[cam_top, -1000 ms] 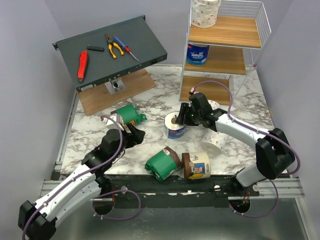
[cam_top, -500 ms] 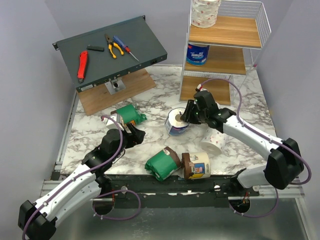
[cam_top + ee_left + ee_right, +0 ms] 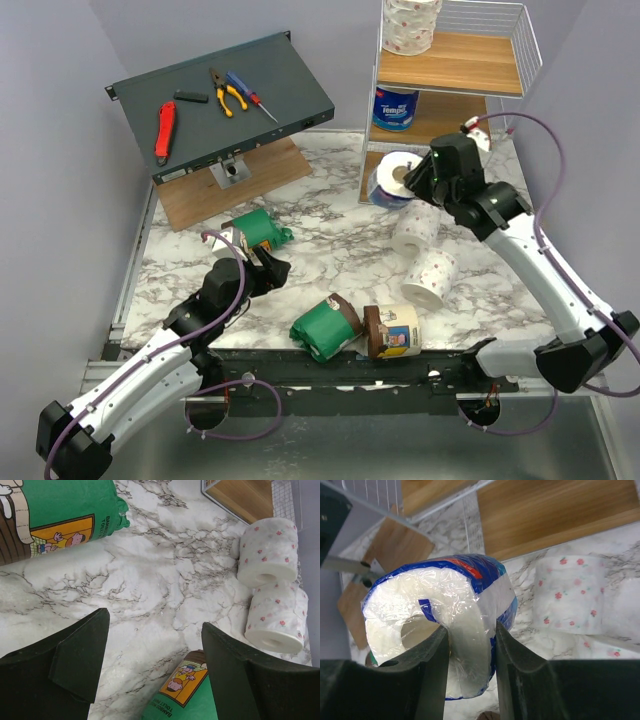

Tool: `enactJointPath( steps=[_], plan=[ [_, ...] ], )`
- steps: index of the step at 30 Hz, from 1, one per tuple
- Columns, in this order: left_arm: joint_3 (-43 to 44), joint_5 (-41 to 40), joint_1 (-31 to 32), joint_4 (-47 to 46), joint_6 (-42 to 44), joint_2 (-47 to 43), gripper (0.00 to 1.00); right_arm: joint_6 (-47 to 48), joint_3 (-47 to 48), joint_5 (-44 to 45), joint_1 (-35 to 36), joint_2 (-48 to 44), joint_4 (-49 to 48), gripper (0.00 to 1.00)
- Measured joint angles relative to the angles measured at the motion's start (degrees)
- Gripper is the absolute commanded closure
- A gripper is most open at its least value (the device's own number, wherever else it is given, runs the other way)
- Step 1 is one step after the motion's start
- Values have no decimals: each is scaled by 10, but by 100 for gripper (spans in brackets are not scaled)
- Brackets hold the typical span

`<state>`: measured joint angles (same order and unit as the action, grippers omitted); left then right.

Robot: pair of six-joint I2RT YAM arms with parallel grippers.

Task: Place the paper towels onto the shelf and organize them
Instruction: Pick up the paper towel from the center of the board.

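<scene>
My right gripper is shut on a blue-and-white wrapped paper towel roll, one finger inside its core, and holds it in the air in front of the shelf's bottom board. The top tier holds a speckled roll; the middle tier holds a blue roll. Two speckled rolls lie on the table. My left gripper stands open and empty over the marble, between two green rolls. A cream-and-brown roll lies beside the nearer one.
A dark grey slanted panel with hand tools stands at the back left, on a wooden board. Grey walls close in the left and right sides. The shelf's wire frame is just above the held roll.
My right gripper has shut on the blue-and-white roll and lifted it from the table's middle, back and right to the shelf's bottom tier. The left arm has not moved.
</scene>
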<state>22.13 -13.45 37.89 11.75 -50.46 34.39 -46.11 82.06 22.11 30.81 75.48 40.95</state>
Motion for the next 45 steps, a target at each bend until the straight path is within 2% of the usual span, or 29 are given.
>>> enactJointPath(
  steps=[11, 20, 26, 45],
  plan=[
    [0, 1, 0, 0, 0, 0, 23, -62, 105, 45, -72, -8, 51, 99],
    [0, 3, 0, 0, 0, -2, 23, -93, 171, 34, -136, 65, 54, 99],
    [0, 4, 0, 2, 0, -19, 23, -99, 175, 34, -143, 95, 54, 99],
    [0, 4, 0, 4, 1, -30, 23, -100, 210, 44, -163, 111, 37, 99]
  ],
)
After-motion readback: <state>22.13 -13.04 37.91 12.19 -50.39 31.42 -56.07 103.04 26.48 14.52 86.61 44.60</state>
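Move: Held out in front of the rack, the right hand already has the blue roll; the free spot on the middle shelf lies about 14 cm ahead, 8 cm to its right and 2 cm above. The Tempo roll standing there is some 15 cm ahead and 2 cm to the left; on the table, roughly 24 cm below, the nearer-to-rack floral roll sits level with the hand, 5 cm to its right. For the left hand that spot is about 26 cm ahead, 36 cm right, 17 cm higher. Swinging up and to the right with the pinched blue roll, the right hand rises about 8 cm, then pushes forward in towards the middle shelf, dips a couple of centimetres and lifts again. Altogether it goes some 10 cm right, 8 cm forward, turning about 25 degrees clockwise, fingers keeping their grip. ##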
